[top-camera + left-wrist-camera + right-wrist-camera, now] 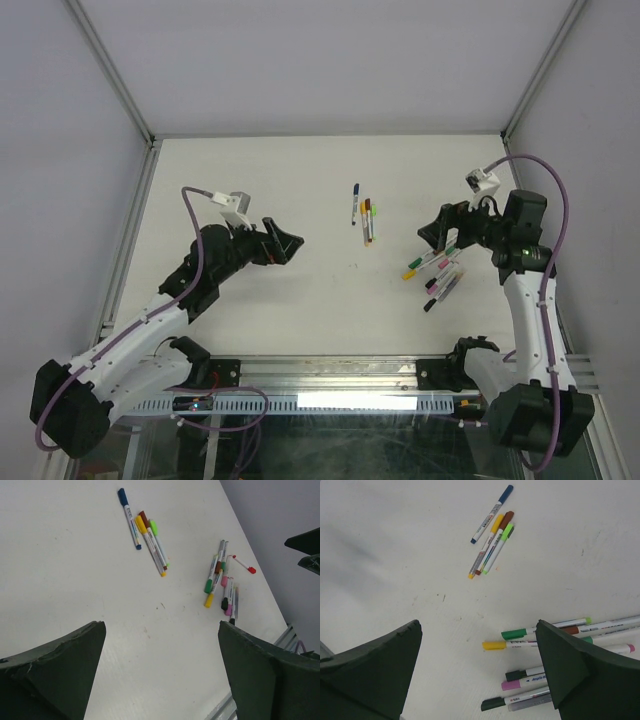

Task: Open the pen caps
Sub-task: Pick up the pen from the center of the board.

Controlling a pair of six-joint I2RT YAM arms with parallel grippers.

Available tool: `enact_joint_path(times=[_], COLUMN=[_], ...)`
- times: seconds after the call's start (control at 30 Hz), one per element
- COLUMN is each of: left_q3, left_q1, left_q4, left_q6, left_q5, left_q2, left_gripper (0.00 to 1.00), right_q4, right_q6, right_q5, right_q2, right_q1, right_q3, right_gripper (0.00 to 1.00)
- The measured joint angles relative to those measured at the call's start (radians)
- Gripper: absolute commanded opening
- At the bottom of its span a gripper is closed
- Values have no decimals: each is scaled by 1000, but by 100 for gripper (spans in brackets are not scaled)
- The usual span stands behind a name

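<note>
Capped pens lie in two clusters on the white table (250,300). The middle cluster (362,213) has blue (506,493), yellow (497,523), maroon (507,519) and lime (507,532) pen caps. The right cluster (436,270) shows green (514,634), yellow (494,645), black (516,674) and pink (512,684) pen caps, with a red one (251,570) at its far side. My right gripper (430,235) hovers open over the right cluster, nothing between its fingers (580,675). My left gripper (290,243) is open and empty, left of both clusters.
Grey enclosure walls (60,150) surround the table on three sides. A metal rail (330,372) runs along the near edge between the arm bases. In the left wrist view the table's edge (280,630) lies beyond the right cluster.
</note>
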Motion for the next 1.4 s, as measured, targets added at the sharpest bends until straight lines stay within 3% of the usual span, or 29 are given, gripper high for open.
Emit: enact_joint_path(times=[0.37,0.7,0.93,1.13,1.4], left_q3=[-97,-97,-203,-245,-251], left_q1=[-43,-53,-56,-55,-55], left_q4=[232,318,411,416,370], left_q6=[-60,-92,-92,-89,-89], left_q5=[-57,-105,-71,-69,-53], left_q2=[254,368,261,131,40], left_gripper=[99,99,99,99,99], right_q4=[34,50,16,-14,-68], right_q6=[-185,-235,-275,-262,-307], right_q5=[-124,-48,60,254,397], right_q2=[86,111,142,140,101], right_q1=[0,0,0,-23,-288], right_q3=[-80,-86,-82,-58,-52], right_gripper=[100,100,100,100,97])
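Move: The red-capped pen lies alone at the right side of the board, about 21 cm right of the right hand, some 4 cm ahead and roughly 21 cm below. Nearer at the same depth are the pink-capped pen, 12 cm right and 2 cm ahead, and the yellow-capped pen, 1 cm right and 2 cm back. From the left hand the red-capped pen is about 60 cm right, 6 cm ahead and 19 cm below. Open right hand sinks, then sweeps 15 cm right towards the red-capped pen, turning clockwise; left dips 9 cm, half rises. ##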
